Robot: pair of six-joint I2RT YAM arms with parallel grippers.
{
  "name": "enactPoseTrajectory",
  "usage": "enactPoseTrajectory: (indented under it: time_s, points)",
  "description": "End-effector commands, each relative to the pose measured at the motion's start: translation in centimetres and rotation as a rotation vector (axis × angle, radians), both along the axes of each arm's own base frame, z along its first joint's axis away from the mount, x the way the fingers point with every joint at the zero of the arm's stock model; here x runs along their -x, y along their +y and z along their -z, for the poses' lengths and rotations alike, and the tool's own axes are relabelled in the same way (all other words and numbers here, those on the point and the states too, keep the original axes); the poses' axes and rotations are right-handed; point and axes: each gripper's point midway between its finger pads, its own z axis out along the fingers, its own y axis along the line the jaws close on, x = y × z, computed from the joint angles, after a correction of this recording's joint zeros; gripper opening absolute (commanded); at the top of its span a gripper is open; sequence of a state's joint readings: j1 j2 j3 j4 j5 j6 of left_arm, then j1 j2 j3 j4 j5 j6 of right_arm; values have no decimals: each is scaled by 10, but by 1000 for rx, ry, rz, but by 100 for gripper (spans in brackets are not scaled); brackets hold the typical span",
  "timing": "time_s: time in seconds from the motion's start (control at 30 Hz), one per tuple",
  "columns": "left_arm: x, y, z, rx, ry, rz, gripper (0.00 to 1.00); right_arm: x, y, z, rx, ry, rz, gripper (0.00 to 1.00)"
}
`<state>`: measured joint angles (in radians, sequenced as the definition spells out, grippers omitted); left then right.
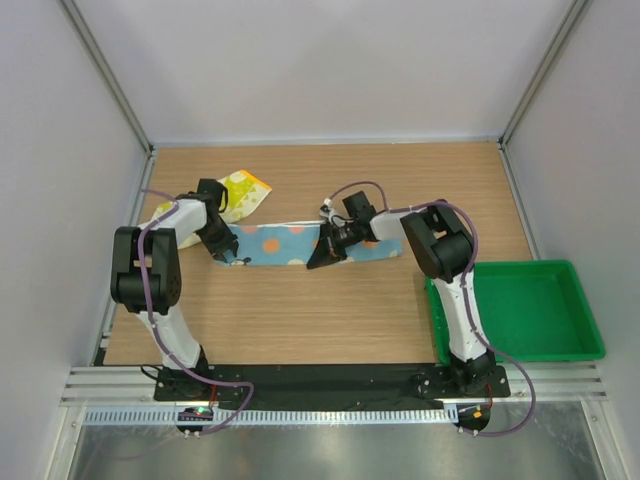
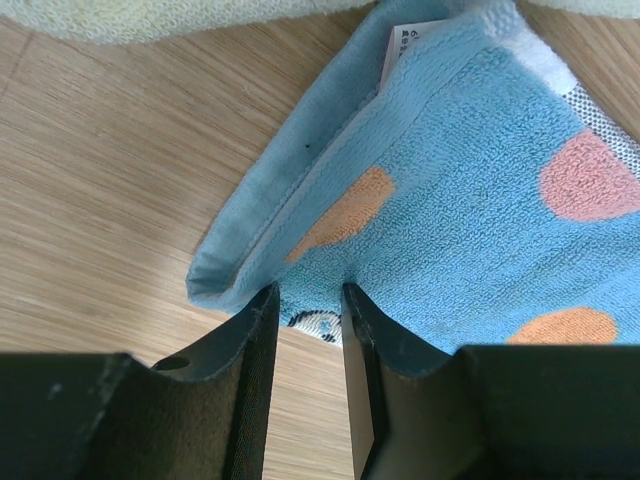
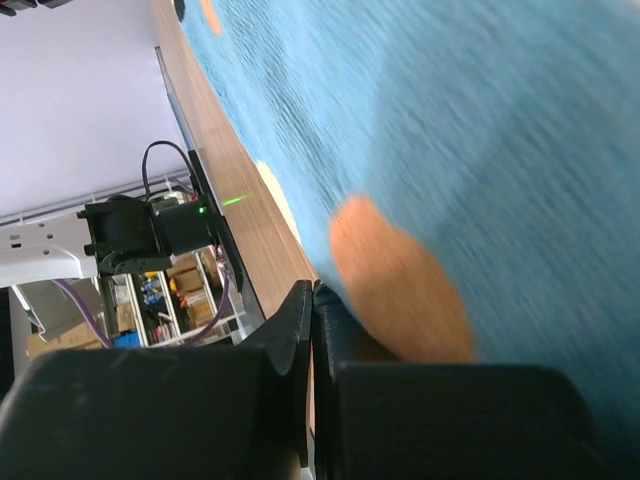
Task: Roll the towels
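The light blue towel with orange and pale dots lies as a long folded strip across the middle of the table. My left gripper is at its left end. In the left wrist view that gripper is open by a narrow gap, its tips at the front edge of the blue towel, with a patterned corner showing between them. My right gripper is at the strip's front edge, mid-length. Its jaws are shut with no cloth seen between them, and the blue towel lies against one finger. The yellow towel lies crumpled behind the left gripper.
A green plastic tray stands at the right, beside the right arm's base. Light walls and metal posts close in the wooden table on three sides. The yellow towel's edge runs along the top of the left wrist view.
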<state>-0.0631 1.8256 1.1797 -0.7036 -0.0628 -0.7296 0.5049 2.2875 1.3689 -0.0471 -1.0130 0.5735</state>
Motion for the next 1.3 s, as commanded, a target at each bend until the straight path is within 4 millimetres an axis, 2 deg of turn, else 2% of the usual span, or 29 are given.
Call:
enactPoseTrajectory:
  time_s: [0.0,0.17,0.3,0.4,0.8,0.97,1.0,1.03,1.13,1.17,1.23,1.27]
  points:
    - [5,24,6,-98,44,-27,33,-8,-26,1,42,-37,65,1]
    - [4,29,3,-120,45,-27,33,-14,-52,-7,16,-17,129,1]
    - [5,32,5,-127,53,-31,32,-37,-78,-17,-5,-35,211,1]
    - [4,34,4,-130,54,-35,31,-44,-90,-16,7,-49,233,1]
    - [0,45,-3,-142,66,-47,31,-42,-124,3,70,-13,285,1]
    - [2,47,-4,-154,69,-50,30,-43,-139,0,106,-36,319,1]
    - [1,47,-5,-155,66,-54,30,-45,-144,-1,111,-41,332,1]
    - [3,57,-4,-157,74,-81,30,-47,-148,0,131,-52,348,1]
    - [2,60,-6,-157,76,-91,30,-51,-164,5,167,-52,408,1]
    - [4,60,-4,-156,85,-93,29,-45,-170,12,188,-37,422,1]
    - [4,61,-4,-143,88,-103,29,-50,-180,11,190,-46,472,1]
    - [4,60,-3,-137,87,-102,29,-45,-184,15,196,-33,485,1]
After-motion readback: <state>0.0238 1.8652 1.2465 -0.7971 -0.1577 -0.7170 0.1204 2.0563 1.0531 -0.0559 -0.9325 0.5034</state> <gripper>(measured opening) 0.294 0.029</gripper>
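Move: Along the folded blue towel, its right end lies about 24 cm to the right of the right hand and 5 cm farther out, with the green bin's middle some 54 cm right and 12 cm nearer the base. The towel's left end is about 5 cm left of the left hand and some 4 cm ahead. The yellow towel's middle lies 14 cm ahead and 8 cm left of that hand. Everything is at about fingertip height or a little below. Sweeping rightward about 16 cm along the blue towel with shut fingers kept low on it, the right hand also edges some 4 cm forward early on, slows midway, then carries on towards the right end, turning roughly 20 degrees clockwise. The left hand, fingers part open, slides about 5 cm left at towel level to the near-left corner. ##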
